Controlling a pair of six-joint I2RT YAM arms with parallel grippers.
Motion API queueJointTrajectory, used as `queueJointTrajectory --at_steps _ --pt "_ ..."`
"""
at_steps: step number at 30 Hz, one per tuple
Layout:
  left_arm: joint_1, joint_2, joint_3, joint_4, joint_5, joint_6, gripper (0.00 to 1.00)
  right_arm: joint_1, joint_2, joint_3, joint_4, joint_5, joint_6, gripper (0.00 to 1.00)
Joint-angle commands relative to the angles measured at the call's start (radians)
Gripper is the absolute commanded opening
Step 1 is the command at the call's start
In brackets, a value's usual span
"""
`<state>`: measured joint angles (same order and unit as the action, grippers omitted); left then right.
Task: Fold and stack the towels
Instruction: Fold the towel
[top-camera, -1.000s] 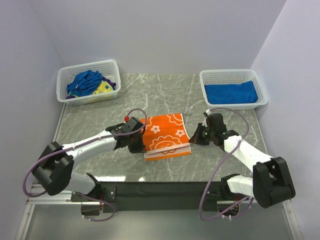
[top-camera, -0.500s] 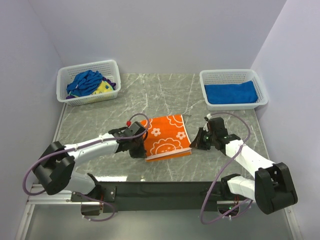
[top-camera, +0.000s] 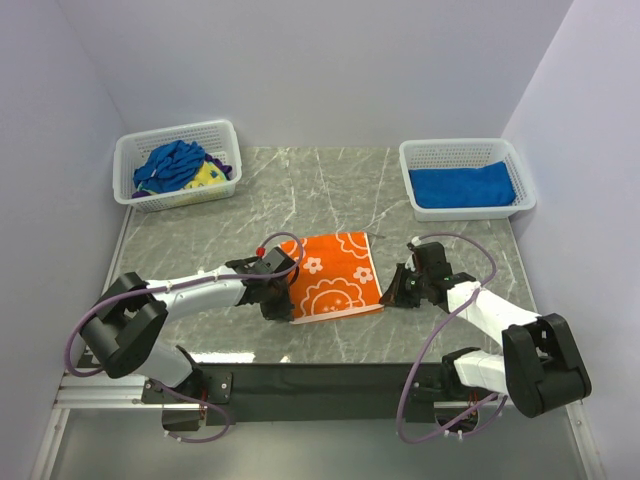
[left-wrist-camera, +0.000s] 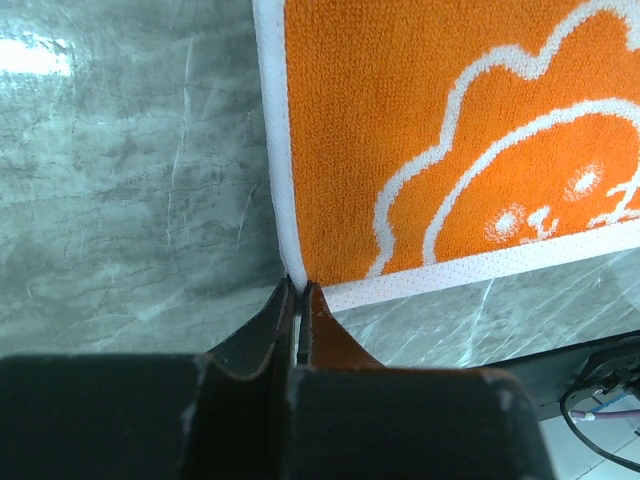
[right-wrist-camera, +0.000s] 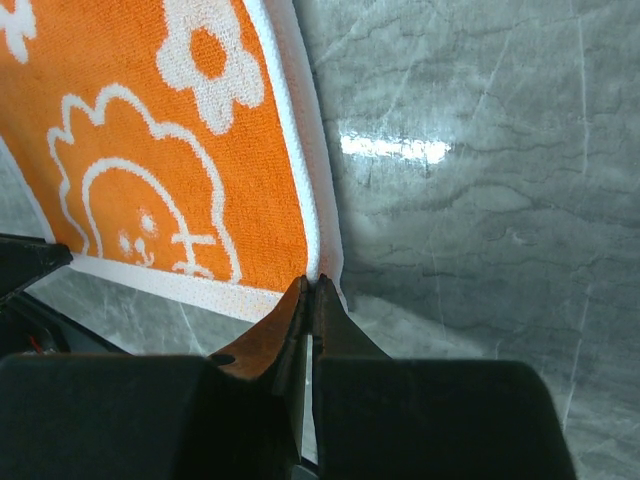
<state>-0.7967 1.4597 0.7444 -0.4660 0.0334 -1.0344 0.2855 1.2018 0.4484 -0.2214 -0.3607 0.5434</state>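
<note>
An orange towel (top-camera: 335, 275) with white flower outlines lies folded flat on the middle of the marble table (top-camera: 330, 190). My left gripper (top-camera: 285, 308) is shut on the white hem at the towel's near left corner. The left wrist view shows the towel (left-wrist-camera: 450, 120) just ahead of the gripper (left-wrist-camera: 297, 286). My right gripper (top-camera: 388, 298) is shut on the near right corner. In the right wrist view its tips (right-wrist-camera: 312, 283) pinch the white border of the towel (right-wrist-camera: 150, 180). A folded blue towel (top-camera: 462, 186) lies in the right basket. Crumpled blue (top-camera: 172, 163) and yellow (top-camera: 207, 176) towels fill the left basket.
A white mesh basket (top-camera: 175, 132) stands at the back left corner and another (top-camera: 460, 145) at the back right. Pale walls close in three sides. The dark near edge of the table (top-camera: 330, 372) runs just below the towel.
Both grippers have moved toward the near edge and lower, drawing the towel's top layer down until it lies flat over the bottom layer.
</note>
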Motion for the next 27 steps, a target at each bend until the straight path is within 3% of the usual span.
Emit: queueJointTrajectory --at_steps 1,6,10,14,20,21,24,27 --pt "-0.002 0.019 -0.02 -0.026 -0.029 0.016 0.01 -0.005 -0.021 0.0 0.01 0.019 0.0 0.01" --pt "-0.004 0.016 -0.025 -0.029 -0.03 0.013 0.01 -0.002 -0.013 -0.011 -0.002 0.022 -0.003 0.06" --pt "-0.003 -0.001 -0.027 -0.042 -0.029 0.01 0.01 0.001 -0.016 -0.03 -0.006 0.023 0.0 0.19" --pt "-0.002 -0.01 -0.025 -0.049 -0.03 0.008 0.08 0.004 -0.068 -0.027 -0.047 0.031 -0.006 0.25" --pt "-0.006 -0.044 -0.008 -0.071 -0.03 0.007 0.35 0.032 -0.184 0.024 -0.145 0.103 -0.002 0.34" --pt "-0.006 -0.053 -0.002 -0.08 -0.03 0.005 0.49 0.035 -0.202 0.044 -0.154 0.111 -0.002 0.34" --pt "-0.006 -0.1 0.036 -0.14 -0.092 0.004 0.7 0.047 -0.242 0.067 -0.147 0.098 0.007 0.35" --pt "-0.007 -0.154 0.091 -0.19 -0.13 0.0 0.74 0.05 -0.226 0.067 -0.093 0.043 0.023 0.34"
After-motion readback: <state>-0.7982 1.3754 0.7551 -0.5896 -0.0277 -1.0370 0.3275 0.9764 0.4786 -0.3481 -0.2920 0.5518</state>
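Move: Each hand already pinches one near corner of the orange towel, just above the table. From the left hand the towel's middle lies about 11 cm ahead and 9 cm to its right. From the right hand it lies some 8 cm ahead and 10 cm to the left, at fingertip height or a touch below. The right basket with the blue towel stands roughly 33 cm ahead of the right hand and 19 cm to its right. Both hands let go of the towel's near corners after a brief hold. The right fingers part first, to about a third, easing back 1.5 cm before lifting some 4 cm and coming forward again, tips tilting slightly outward. The left fingers then spread wide, shifting about 2 cm left off the corner and starting to rise. ##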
